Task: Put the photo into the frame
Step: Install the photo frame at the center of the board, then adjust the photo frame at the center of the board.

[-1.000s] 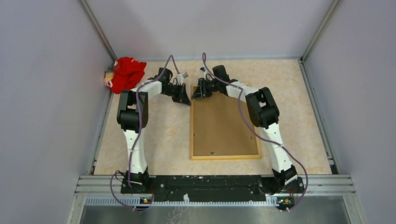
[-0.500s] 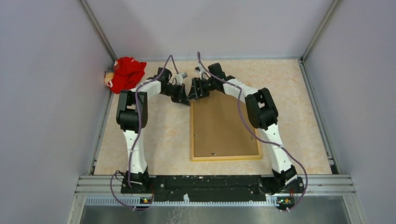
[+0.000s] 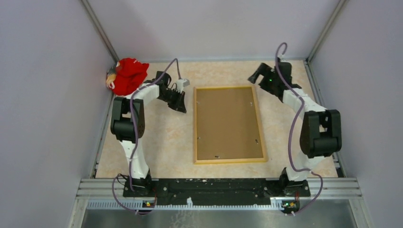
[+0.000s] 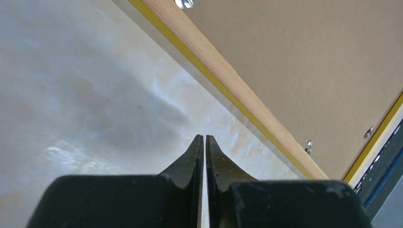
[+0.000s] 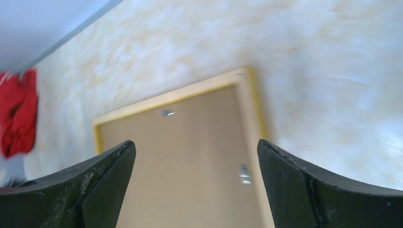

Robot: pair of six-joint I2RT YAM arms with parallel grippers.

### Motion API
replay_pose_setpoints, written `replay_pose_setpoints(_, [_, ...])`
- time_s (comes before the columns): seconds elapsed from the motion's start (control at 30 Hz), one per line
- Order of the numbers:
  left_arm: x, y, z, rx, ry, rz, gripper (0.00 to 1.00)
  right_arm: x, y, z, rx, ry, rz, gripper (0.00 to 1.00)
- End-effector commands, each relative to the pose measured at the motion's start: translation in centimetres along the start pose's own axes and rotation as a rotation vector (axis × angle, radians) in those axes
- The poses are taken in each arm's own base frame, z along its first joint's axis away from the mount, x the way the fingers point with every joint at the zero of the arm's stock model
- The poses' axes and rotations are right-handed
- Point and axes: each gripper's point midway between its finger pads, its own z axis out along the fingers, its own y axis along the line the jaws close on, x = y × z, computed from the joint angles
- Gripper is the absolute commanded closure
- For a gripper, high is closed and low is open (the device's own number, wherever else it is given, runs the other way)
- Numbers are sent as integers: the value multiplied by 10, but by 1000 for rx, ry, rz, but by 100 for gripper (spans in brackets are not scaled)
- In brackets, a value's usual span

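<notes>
The frame (image 3: pixel 195 128) lies flat on its front in the middle of the table, wood-coloured back up, a thin yellow edge showing along its rail (image 4: pixel 228 80). A brown backing board (image 3: pixel 228 123) fills it. The photo is out of view. My left gripper (image 3: pixel 183 107) hovers low over the table just left of the frame's far left corner; its fingers (image 4: pixel 205 137) stand shut but for a thin slit, with nothing between them. My right gripper (image 3: pixel 252 76) is raised beyond the frame's far right corner, open wide and empty (image 5: pixel 196 145), looking down on the frame (image 5: pixel 252 109).
A red cloth (image 3: pixel 127 75) is bunched in the far left corner against the wall, also in the right wrist view (image 5: pixel 18 111). Small metal clips (image 3: pixel 250 103) sit along the board's edges. Grey walls enclose the table on three sides.
My right arm swung from the frame's far left corner over to the far right and opened wide. The left gripper drew slightly left, away from the frame. The frame stayed put.
</notes>
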Motion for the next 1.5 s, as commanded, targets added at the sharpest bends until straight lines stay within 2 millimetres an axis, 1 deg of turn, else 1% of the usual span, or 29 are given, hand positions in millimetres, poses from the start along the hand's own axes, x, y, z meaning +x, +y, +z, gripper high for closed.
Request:
replay_pose_setpoints(0.0, [22, -21, -5, -25, 70, 136, 90, 0, -79, -14, 220, -96, 149, 1])
replay_pose_setpoints(0.07, [32, -26, -1, -57, 108, 181, 91, 9, -94, -9, 229, -63, 185, 1])
replay_pose_setpoints(0.13, [41, -29, 2, -78, 140, 216, 92, 15, -102, 3, 228, -25, 207, 1])
replay_pose_setpoints(0.17, [46, -30, 4, -83, 151, 227, 92, 19, -101, 10, 205, 2, 217, 1])
replay_pose_setpoints(0.2, [50, -32, 5, -87, 161, 240, 92, 26, -99, 17, 182, 34, 229, 1])
replay_pose_setpoints(0.27, [55, -38, 7, -85, 174, 268, 92, 30, -89, 33, 128, 59, 246, 1])
replay_pose_setpoints(0.3, [59, -41, 8, -90, 185, 284, 91, 38, -85, 43, 107, 88, 253, 1])
replay_pose_setpoints(0.4, [70, -52, 14, -85, 224, 355, 91, 51, -62, 70, 63, 151, 250, 2])
replay_pose_setpoints(0.47, [70, -58, 19, -76, 230, 380, 91, 64, -37, 89, 46, 197, 226, 3])
replay_pose_setpoints(0.53, [67, -64, 24, -55, 231, 372, 91, 78, 1, 110, -3, 247, 183, 4])
replay_pose_setpoints(0.57, [66, -67, 26, -38, 233, 359, 91, 92, 28, 121, -41, 284, 154, 5])
replay_pose_setpoints(0.6, [66, -70, 28, -24, 233, 350, 91, 90, 59, 132, -99, 290, 125, 5])
replay_pose_setpoints(0.67, [66, -77, 31, 10, 229, 337, 91, 111, 110, 147, -198, 356, 72, 5])
replay_pose_setpoints(0.73, [68, -90, 31, 68, 228, 325, 88, 133, 151, 158, -270, 423, 8, 5])
replay_pose_setpoints(0.77, [71, -97, 30, 93, 236, 322, 85, 138, 168, 160, -297, 442, -26, 4])
replay_pose_setpoints(0.83, [76, -107, 25, 127, 253, 330, 76, 141, 186, 162, -326, 457, -77, 2])
replay_pose_setpoints(0.87, [79, -111, 21, 147, 261, 338, 69, 138, 190, 161, -336, 453, -87, 1])
replay_pose_setpoints(0.93, [85, -122, 12, 191, 276, 353, 55, 120, 192, 154, -340, 412, -105, 1])
replay_pose_setpoints(0.97, [86, -126, 7, 206, 280, 362, 50, 101, 198, 143, -352, 369, -120, 1])
replay_pose_setpoints(1.0, [88, -130, 3, 222, 287, 370, 47, 93, 194, 142, -340, 347, -126, 1])
replay_pose_setpoints(1.03, [87, -133, -1, 231, 290, 381, 45, 73, 199, 128, -342, 299, -146, 1])
replay_pose_setpoints(1.07, [85, -134, -6, 230, 291, 388, 45, 58, 198, 118, -325, 263, -160, 1])
replay_pose_setpoints(1.13, [75, -136, -17, 233, 277, 394, 44, 35, 186, 98, -254, 202, -182, 1])
replay_pose_setpoints(1.23, [44, -132, -40, 203, 208, 402, 44, -2, 142, 62, -86, 101, -107, 1])
replay_pose_setpoints(1.27, [33, -126, -49, 180, 178, 396, 43, -7, 125, 49, -65, 83, -50, 1])
replay_pose_setpoints(1.33, [8, -100, -64, 92, 103, 363, 42, -16, 97, 15, -48, 13, 38, 1])
replay_pose_setpoints(1.37, [-6, -80, -71, 30, 59, 333, 42, -1, 71, 2, -2, 18, 69, 1])
replay_pose_setpoints(1.4, [-17, -58, -78, -29, 27, 298, 42, 1, 56, -15, 26, -1, 84, 1])
replay_pose_setpoints(1.47, [-35, -18, -93, -112, -33, 220, 44, 15, 33, -41, 78, -7, 81, 1])
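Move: Just right of the left hand's nearly shut fingers lies the frame, back up, its middle about 20 cm to the right and 5 cm nearer the base. From that hand, two metal clips on the frame's left side sit some 6 cm right, one 7 cm ahead, one 12 cm back. For the right hand, held open roughly 14 cm above it, the frame's middle is 17 cm back and 12 cm left, its upper right clip 6 cm back and 3 cm left. Sweeping counter-clockwise, the left hand draws back about 18 cm beside the frame's left side, sinking slightly and turning clockwise, while the open right hand drops right of the far right corner, then swings forward and some 30 cm left. Both then rise away, the left opening halfway and returning forward, the right swinging back rightward. ##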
